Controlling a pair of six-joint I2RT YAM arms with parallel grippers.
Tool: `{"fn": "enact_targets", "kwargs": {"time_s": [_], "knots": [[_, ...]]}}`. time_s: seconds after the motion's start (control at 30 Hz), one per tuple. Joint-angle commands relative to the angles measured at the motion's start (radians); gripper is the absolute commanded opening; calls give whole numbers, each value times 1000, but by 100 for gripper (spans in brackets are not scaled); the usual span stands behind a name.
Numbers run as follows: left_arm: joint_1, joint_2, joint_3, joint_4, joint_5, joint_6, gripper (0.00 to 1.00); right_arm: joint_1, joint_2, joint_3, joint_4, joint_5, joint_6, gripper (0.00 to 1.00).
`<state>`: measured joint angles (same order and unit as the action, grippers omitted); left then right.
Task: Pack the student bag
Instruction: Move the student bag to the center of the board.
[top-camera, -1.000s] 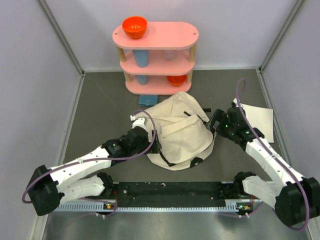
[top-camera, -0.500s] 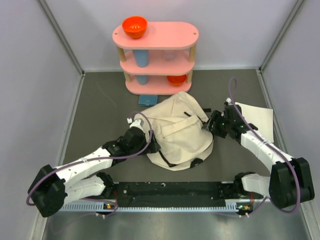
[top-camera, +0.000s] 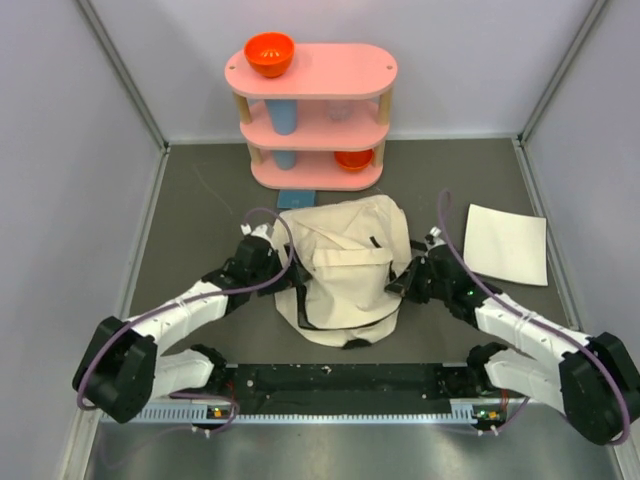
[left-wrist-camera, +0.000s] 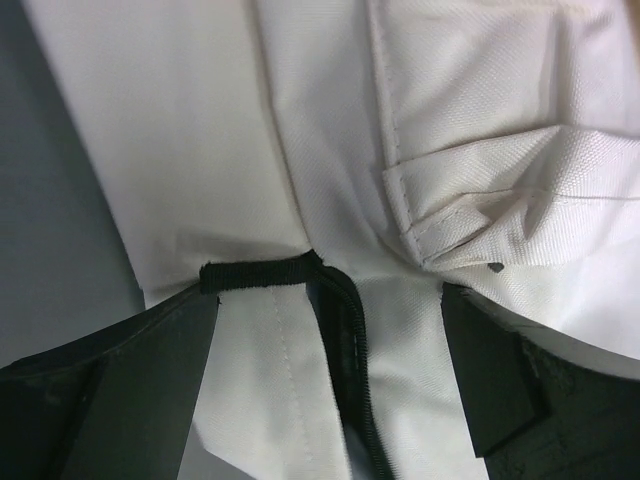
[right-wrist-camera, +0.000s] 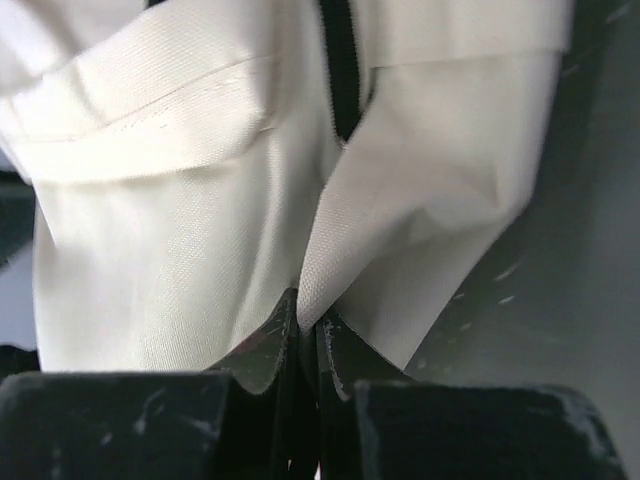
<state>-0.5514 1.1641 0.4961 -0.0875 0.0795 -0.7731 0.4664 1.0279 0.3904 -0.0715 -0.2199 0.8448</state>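
Observation:
The student bag (top-camera: 345, 262), a cream canvas backpack with black straps and zipper, lies slumped in the middle of the table. My left gripper (top-camera: 288, 283) is at its left side and stands open. In the left wrist view its two dark fingers (left-wrist-camera: 150, 385) straddle the bag's canvas (left-wrist-camera: 200, 130) and a black zipper line (left-wrist-camera: 352, 340) without pinching them. My right gripper (top-camera: 402, 284) is at the bag's right side. The right wrist view shows this gripper (right-wrist-camera: 308, 322) shut on a fold of the cream fabric (right-wrist-camera: 180, 200).
A pink three-tier shelf (top-camera: 330, 70) stands at the back with an orange bowl (top-camera: 269, 53) on top, a blue cup (top-camera: 283, 115) on the middle tier and another orange bowl (top-camera: 352, 159) below. A small blue object (top-camera: 296, 199) lies before it. A flat white sheet (top-camera: 505, 243) lies right.
My right gripper has shut on the bag's right-side fabric and moved toward the front. The bag has shifted left and nearer. The left arm has swung left along the bag's side.

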Motion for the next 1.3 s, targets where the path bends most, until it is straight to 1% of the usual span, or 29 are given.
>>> {"fn": "enact_targets", "kwargs": {"time_s": [0.0, 0.07, 0.1, 0.13, 0.17, 0.2, 0.23, 0.27, 0.3, 0.33, 0.37, 0.43, 0.47, 0.5, 0.53, 0.57, 0.6, 0.63, 0.67, 0.73, 0.77, 0.8, 0.83, 0.93, 1.1, 1.13, 1.2, 1.23, 1.27], "knots": [[148, 5, 145, 34, 29, 119, 97, 185, -19, -16, 131, 42, 166, 1], [220, -4, 185, 19, 52, 168, 98, 237, -22, -2, 136, 72, 169, 22], [235, -7, 199, -12, 60, 187, 98, 253, -25, 28, 110, 91, 165, 29], [245, -6, 214, -41, 52, 205, 98, 264, -40, 40, 42, 106, 152, 42], [254, -9, 241, -69, 40, 246, 98, 264, -60, 62, 6, 147, 125, 48], [254, -14, 251, -95, 5, 264, 99, 265, -80, 73, -40, 180, 108, 58], [255, -20, 254, -145, -9, 276, 99, 264, -138, 80, -100, 210, 94, 70], [255, -39, 249, -162, -18, 291, 99, 264, -166, 96, -138, 285, 67, 74], [255, -56, 245, -179, -30, 294, 99, 264, -196, 108, -177, 330, 51, 77], [255, -96, 239, -204, -46, 293, 99, 264, -230, 117, -213, 374, 39, 81], [255, -118, 223, -211, -49, 293, 99, 262, -285, 134, -270, 457, 8, 84], [255, -176, 210, -228, -47, 293, 99, 261, -333, 142, -301, 531, -16, 88], [255, -193, 205, -236, -49, 293, 99, 243, -357, 143, -310, 574, -32, 89], [255, -205, 206, -250, -50, 293, 99, 221, -361, 143, -309, 579, -36, 89], [255, -227, 208, -261, -50, 297, 98, 198, -356, 145, -309, 556, -42, 90], [254, -236, 216, -270, -38, 311, 98, 126, -341, 151, -310, 530, -52, 90], [255, -242, 222, -277, -32, 313, 98, 88, -304, 157, -310, 495, -52, 90], [255, -254, 232, -284, -29, 316, 98, 49, -280, 163, -310, 419, -56, 91], [255, -257, 240, -290, -9, 320, 98, -16, -234, 172, -298, 384, -61, 91], [255, -258, 265, -291, 31, 328, 98, -57, -180, 177, -262, 296, -108, 91], [254, -256, 271, -287, 83, 324, 98, -81, -154, 195, -255, 280, -113, 91], [251, -250, 274, -279, 106, 319, 98, -90, -94, 206, -243, 263, -113, 90], [249, -235, 279, -271, 132, 304, 98, -97, -69, 218, -225, 223, -122, 91], [226, -202, 277, -262, 198, 281, 98, -109, 21, 228, -179, 122, -86, 91], [170, -195, 254, -252, 203, 252, 98, -109, 77, 157, -42, -4, -6, 91], [157, -205, 251, -241, 204, 239, 98, -110, 75, 103, 64, -77, 40, 90], [150, -211, 254, -230, 204, 230, 98, -109, 74, 35, 218, -154, 109, 90], [145, -213, 263, -222, 203, 224, 98, -101, 72, -29, 287, -206, 184, 90], [143, -210, 271, -219, 203, 224, 98, -88, 72, -51, 376, -214, 212, 90]]}}
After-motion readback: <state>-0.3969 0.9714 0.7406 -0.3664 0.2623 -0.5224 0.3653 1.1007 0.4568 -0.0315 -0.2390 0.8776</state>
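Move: The right hand's shut fingers hold the student bag by its right edge, with the bag's middle some 10 cm to the left, about 4 cm farther out and a couple of centimetres below. From the left hand, open and low over the bag's left side, that middle lies about 8 cm to the right and 4 cm ahead. The white sheet lies roughly 24 cm right of and 10 cm beyond the right hand, the small blue book about 19 cm straight ahead of the left hand. The right hand drags the bag's edge about 5 cm left and some 3 cm back, opens to let it go, hops up about 8 cm while swinging right and forward, then comes down again with a swing back left, ending open and low at the right edge a little farther out than it began. Meanwhile the left hand, staying wide open, sweeps forward and left and rises off the bag, then keeps climbing as it draws back and later right, to hover about 11 cm higher over the bag's left side. ##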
